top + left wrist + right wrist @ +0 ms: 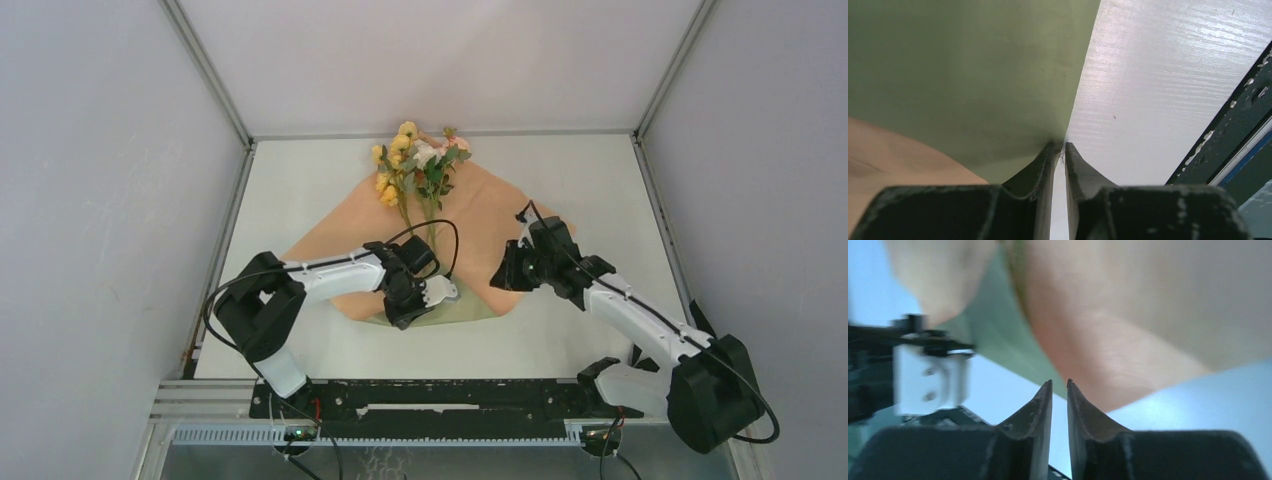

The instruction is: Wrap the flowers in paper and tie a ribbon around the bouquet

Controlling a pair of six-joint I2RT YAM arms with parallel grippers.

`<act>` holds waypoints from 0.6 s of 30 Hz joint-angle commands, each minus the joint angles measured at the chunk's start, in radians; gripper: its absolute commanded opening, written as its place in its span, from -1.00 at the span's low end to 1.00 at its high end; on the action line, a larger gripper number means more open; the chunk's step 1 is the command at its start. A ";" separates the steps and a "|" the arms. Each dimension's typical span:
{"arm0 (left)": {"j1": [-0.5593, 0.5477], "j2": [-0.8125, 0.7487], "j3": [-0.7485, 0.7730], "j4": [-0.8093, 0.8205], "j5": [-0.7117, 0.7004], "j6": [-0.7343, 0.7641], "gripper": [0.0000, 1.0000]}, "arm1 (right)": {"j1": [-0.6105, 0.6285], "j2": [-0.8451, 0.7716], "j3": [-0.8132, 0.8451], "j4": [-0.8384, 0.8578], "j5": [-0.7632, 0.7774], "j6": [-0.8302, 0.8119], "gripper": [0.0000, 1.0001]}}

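The paper (pixel 480 215) lies peach side up on the table, its near corner folded over to show olive green (pixel 470 310). The flowers (pixel 415 160) rest along its middle, blooms at the far end and stems pointing towards me. My left gripper (pixel 403 316) is down on the green fold. In the left wrist view its tips (pixel 1062 145) are pinched on the edge of the green paper (pixel 973 75). My right gripper (pixel 500 276) hovers at the paper's right corner. Its jaws (pixel 1059 382) stand slightly open with nothing between them, the peach paper (pixel 1128 330) just beyond. The ribbon is out of view.
The white table (pixel 600 200) is boxed in by grey walls on three sides. A black rail (pixel 430 400) runs along its near edge. The left arm's black cable (pixel 450 235) loops over the flower stems. The left arm's white camera mount (pixel 930 382) shows in the right wrist view.
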 commanded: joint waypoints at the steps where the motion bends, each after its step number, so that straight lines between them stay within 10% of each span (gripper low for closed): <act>1: 0.008 0.057 -0.063 -0.081 0.029 0.018 -0.62 | 0.074 0.016 -0.096 0.277 -0.223 0.181 -0.61; 9: 0.018 0.060 -0.055 -0.092 0.082 0.008 -0.61 | 0.136 0.349 -0.187 0.724 -0.379 0.422 -1.00; 18: 0.134 0.097 -0.023 -0.177 0.065 0.004 -0.61 | 0.087 0.398 -0.191 0.440 -0.191 0.285 -1.00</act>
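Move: The green fold's front edge, where the right hand's fingertips come down, lies about 7 cm to its left, 5 cm back and 9 cm below; from the left hand that spot is roughly 12 cm right, 1 cm ahead, about level. From the right hand, the fold's right end is some 4 cm back, 1 cm left, and the stem ends 9 cm ahead, 13 cm left, both at paper height. Right hand shuts its fingers while swinging about 7 cm left, 5 cm back, then down onto the green fold. ##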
